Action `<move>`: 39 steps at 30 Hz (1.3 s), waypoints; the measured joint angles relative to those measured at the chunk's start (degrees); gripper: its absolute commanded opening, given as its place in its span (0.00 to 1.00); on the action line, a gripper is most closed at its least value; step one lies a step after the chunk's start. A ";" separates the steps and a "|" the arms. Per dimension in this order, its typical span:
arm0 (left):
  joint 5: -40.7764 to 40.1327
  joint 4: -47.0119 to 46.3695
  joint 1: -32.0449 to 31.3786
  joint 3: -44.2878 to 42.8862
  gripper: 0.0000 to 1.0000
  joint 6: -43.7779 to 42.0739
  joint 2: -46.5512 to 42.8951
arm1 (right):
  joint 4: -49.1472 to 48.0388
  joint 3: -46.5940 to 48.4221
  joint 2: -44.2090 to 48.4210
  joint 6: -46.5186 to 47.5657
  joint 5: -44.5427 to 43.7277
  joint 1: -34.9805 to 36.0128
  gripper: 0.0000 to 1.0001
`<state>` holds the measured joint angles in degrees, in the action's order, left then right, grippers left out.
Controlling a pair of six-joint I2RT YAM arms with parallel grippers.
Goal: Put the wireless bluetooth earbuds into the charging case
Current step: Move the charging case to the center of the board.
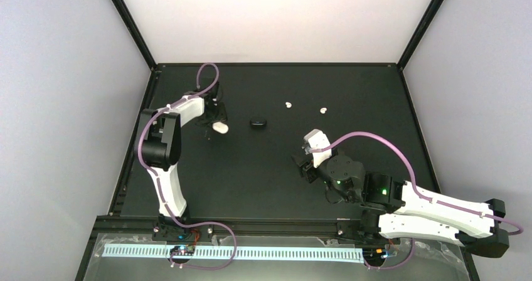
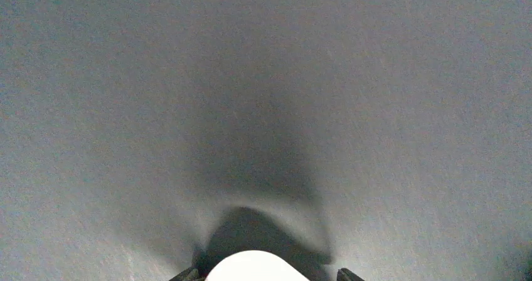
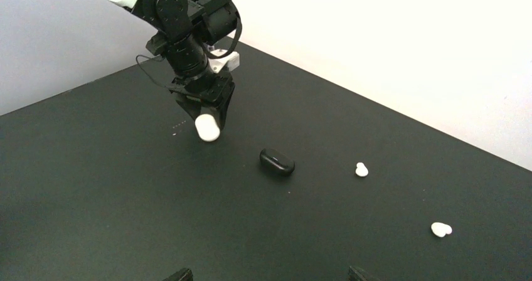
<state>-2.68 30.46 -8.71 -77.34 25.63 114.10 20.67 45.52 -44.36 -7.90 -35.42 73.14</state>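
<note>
Two white earbuds (image 1: 288, 105) (image 1: 323, 111) lie apart on the black table, also in the right wrist view (image 3: 361, 169) (image 3: 441, 229). A white rounded charging case (image 1: 219, 128) (image 3: 207, 128) sits between the fingers of my left gripper (image 1: 215, 121) at the table's back left. In the left wrist view the case (image 2: 254, 267) fills the space between the fingertips (image 2: 187, 274), and a thin gap shows on the right. My right gripper (image 1: 302, 167) (image 3: 270, 275) hangs open and holds nothing, near the table's middle right.
A shut black charging case (image 1: 258, 122) (image 3: 276, 161) lies between the white case and the earbuds. The table's raised black frame (image 1: 152, 86) runs close behind the left arm. White walls enclose the back and sides.
</note>
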 measured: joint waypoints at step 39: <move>-10.86 5.55 -10.86 26.67 0.99 2.60 -74.53 | -11.76 16.98 -44.89 -9.07 28.22 -14.91 0.64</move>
<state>-13.54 36.01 -19.57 -50.68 28.23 39.57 8.91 62.50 -89.25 -16.97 -7.20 58.24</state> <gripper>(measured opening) 0.987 0.639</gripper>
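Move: The left fingers are already around the white charging case, its middle about 1 cm back of the hand point and 1 cm below. From the left hand the black case lies some 16 cm right and 2 cm back, the nearer earbud about 28 cm right and 8 cm ahead. From the right hand the charging case is about 24 cm ahead, 27 cm left and 27 cm below; the black case 25 cm ahead, 14 cm left. Left hand sweeps back-right some 16 cm, dragging the charging case, opens and rises; right reaches left, down, forward towards it. ##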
